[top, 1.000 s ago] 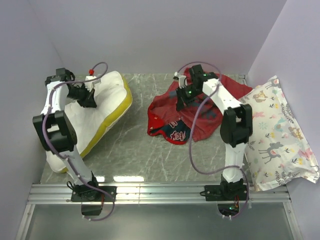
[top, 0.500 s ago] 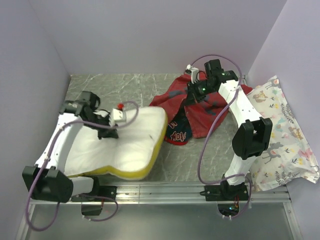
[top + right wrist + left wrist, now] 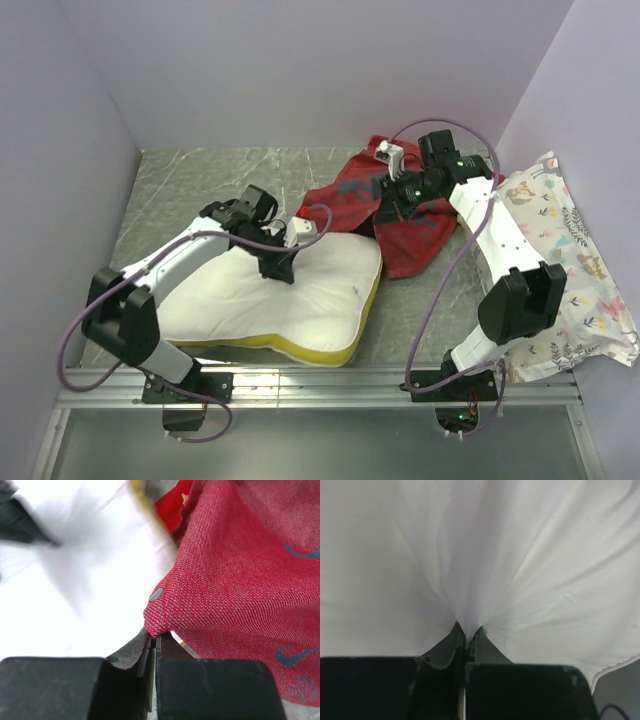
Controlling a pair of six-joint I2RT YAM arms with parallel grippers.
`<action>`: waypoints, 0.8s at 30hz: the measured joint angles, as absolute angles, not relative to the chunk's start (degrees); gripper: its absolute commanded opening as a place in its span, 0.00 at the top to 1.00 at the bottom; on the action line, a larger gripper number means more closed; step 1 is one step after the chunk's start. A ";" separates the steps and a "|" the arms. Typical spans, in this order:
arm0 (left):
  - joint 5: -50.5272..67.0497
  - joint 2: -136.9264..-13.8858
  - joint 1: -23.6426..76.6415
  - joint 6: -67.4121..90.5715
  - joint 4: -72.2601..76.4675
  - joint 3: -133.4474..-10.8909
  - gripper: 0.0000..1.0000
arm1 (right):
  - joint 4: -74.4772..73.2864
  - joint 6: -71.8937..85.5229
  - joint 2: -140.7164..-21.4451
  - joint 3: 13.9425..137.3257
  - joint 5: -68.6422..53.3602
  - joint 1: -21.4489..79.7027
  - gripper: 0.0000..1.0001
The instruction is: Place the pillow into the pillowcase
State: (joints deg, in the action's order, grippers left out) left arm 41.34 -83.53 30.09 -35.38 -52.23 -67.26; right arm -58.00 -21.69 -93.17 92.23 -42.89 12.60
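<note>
The white pillow (image 3: pixel 300 295) with its yellow strip lies near the table's front centre, its right end beside the red pillowcase (image 3: pixel 420 235). My left gripper (image 3: pixel 277 268) is shut on a pinch of the pillow's cover (image 3: pixel 470 580), which fans out from the jaws (image 3: pixel 468 632). My right gripper (image 3: pixel 392 205) is shut on a bunched edge of the pillowcase (image 3: pixel 240 580) and holds it lifted above the table; its jaws (image 3: pixel 154 636) pinch the red knit next to a small grey snap. The pillow (image 3: pixel 75 570) shows blurred white behind the pillowcase.
A white floral animal-print pillow (image 3: pixel 560 270) leans at the right wall. Purple walls close in the left, back and right. The grey marbled table (image 3: pixel 190 180) shows at the back left. A metal rail (image 3: pixel 320 385) runs along the near edge.
My left arm has swung the pillow from the left wall rightward and forward to the front centre, up to the pillowcase. My right gripper has lifted the pillowcase edge and shifted right.
</note>
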 measured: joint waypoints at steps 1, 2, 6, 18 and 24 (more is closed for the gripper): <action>40.53 -85.52 30.09 -32.88 -50.04 -67.99 1.00 | -58.22 -22.22 -92.33 91.46 -42.87 12.60 1.00; 39.97 -86.94 30.04 -31.16 -48.36 -68.55 1.00 | -58.39 -22.96 -91.26 90.37 -42.59 12.60 1.00; 39.20 -89.54 28.64 -25.96 -43.66 -70.22 1.00 | -58.76 -25.32 -88.77 86.78 -40.18 12.60 1.00; 22.04 -89.06 18.55 -4.91 -29.50 -70.32 1.00 | -59.22 -28.60 -88.51 82.06 -38.70 13.10 1.00; 9.02 -90.50 27.90 4.47 -22.92 -70.02 1.00 | -59.61 -26.02 -92.92 84.60 -42.85 17.54 1.00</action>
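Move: The pillowcase's mouth, its rim already pinched by the right fingers, lies some 11 cm ahead and 17 cm to the right of the left hand, which already grips the white pillow from above. The pillow's near right corner is about 15 cm back and 11 cm right of that left hand. From the right hand, the pillow's far right corner is roughly 5 cm back, level sideways, and 8 cm below; the pillowcase's body spreads about 9 cm to its right. The pillow, still pinched from above, is dragged forward some 15 cm by the left hand, which swerves a few centimetres left and back while turning about 50 degrees counter-clockwise, bringing the right end round to face the case. The right hand keeps hold of the rim, draws it down and back by about 4 cm each and a little right, then swings back leftward towards the pillow's end. ##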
